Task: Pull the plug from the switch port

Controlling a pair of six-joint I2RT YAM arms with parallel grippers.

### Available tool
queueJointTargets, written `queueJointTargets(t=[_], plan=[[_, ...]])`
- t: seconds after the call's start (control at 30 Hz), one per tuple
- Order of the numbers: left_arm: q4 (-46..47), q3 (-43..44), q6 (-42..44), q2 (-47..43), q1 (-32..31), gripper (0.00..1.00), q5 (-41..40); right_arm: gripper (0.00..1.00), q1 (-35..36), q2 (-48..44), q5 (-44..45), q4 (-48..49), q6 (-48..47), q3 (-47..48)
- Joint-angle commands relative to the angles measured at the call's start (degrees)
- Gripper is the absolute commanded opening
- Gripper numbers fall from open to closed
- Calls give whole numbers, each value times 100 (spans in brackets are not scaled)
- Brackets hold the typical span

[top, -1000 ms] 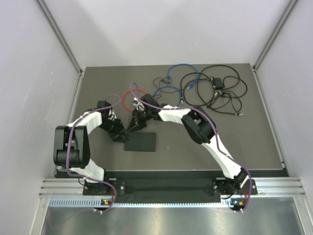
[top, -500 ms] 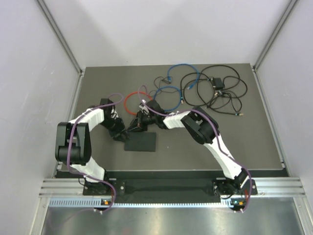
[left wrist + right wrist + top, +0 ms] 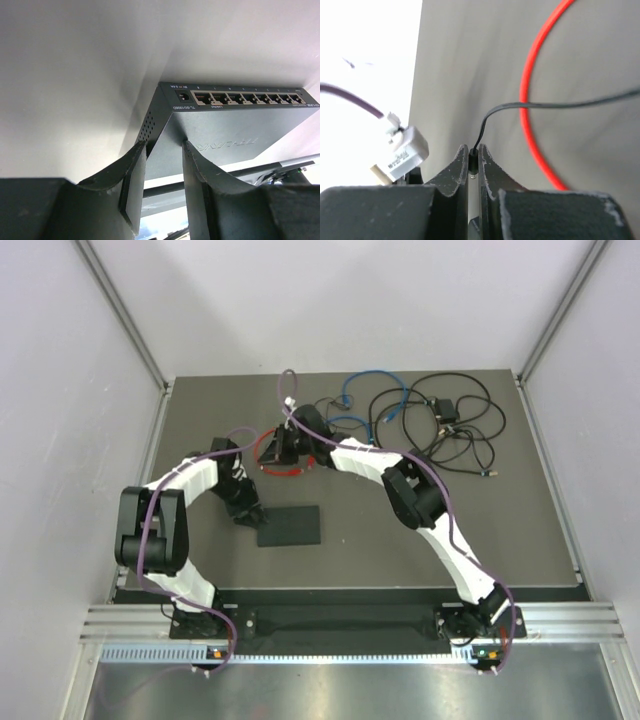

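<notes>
The flat black switch (image 3: 292, 526) lies on the grey table. In the left wrist view its back face shows a row of network ports (image 3: 247, 98) and a small round power socket (image 3: 182, 94), all with nothing in them. My left gripper (image 3: 252, 514) rests on the switch's (image 3: 225, 130) left corner with its fingers (image 3: 135, 165) partly open. My right gripper (image 3: 285, 448) is well beyond the switch, near the red cable. It is shut on a small black barrel plug (image 3: 474, 159), from which a thin black cable (image 3: 545, 104) trails.
A red cable loop (image 3: 268, 455) lies under the right gripper and shows in the right wrist view (image 3: 530, 90). Blue cables (image 3: 360, 390) and a tangle of black cables with an adapter block (image 3: 445, 410) lie at the back right. A white connector (image 3: 405, 150) hangs by the right wrist.
My right gripper has moved from the switch's back edge away toward the far side, taking the black plug with it. My left gripper and the switch have stayed put.
</notes>
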Motion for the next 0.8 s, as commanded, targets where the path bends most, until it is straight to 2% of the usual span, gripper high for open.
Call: queueJointTargets(t=[0.0,0.07,0.13,0.3,0.37,0.4,0.47,0.5,0.6,0.77], plan=[[4,-405,17,546,-281,38,-741,0,-195,235,-91,-129,42,189],[57,-413,25,406,-281,38,-731,0,-266,52,-180,363,95,-118],[83,-387,52,300,-281,38,-670,0,-405,-37,-206,233,-105,-84],[-22,-124,148,19,-281,41,-582,0,-977,-362,-303,-531,-756,-84],[-22,-27,157,-165,-281,44,-539,2,-1240,-407,-338,-1309,-1186,126],[-5,60,149,-244,-281,50,-503,13,-1328,-381,-434,-1680,-1370,275],[4,166,131,-446,-281,56,-381,28,-1557,-371,-426,-2453,-1671,566],[-5,306,87,-482,-281,59,-363,44,-1627,-432,-443,-2535,-1715,523],[-127,648,26,-588,-281,64,-354,66,-1839,-714,-225,-2992,-2013,347],[-198,1071,-10,-921,-351,69,-345,80,-1883,-1573,373,-3871,-2725,373]])
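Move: The right hand already holds the pulled plug. The bare mat where it goes lies about 12 cm to the right, 3 cm ahead and 6 cm below. The red cable loop is centred about 6 cm to the right and 6 ahead, the blue cable's bend about 24 to the right and 13 ahead, and the switch 7 to the right and 16 back. From the left hand, astride the switch's left end, the switch's middle is about 8 cm to the right, roughly level fore and aft. Sweeping rightward and out over the red loop, away from the switch, the right hand travels some 20 cm right and 9 forward, first dipping about 4 cm. It opens wide from that low point and lets go of the plug, rising again as it carries on towards the blue cable. The left hand stays at the switch, then spreads its fingers and comes free, up about 5 cm and a little forward. ##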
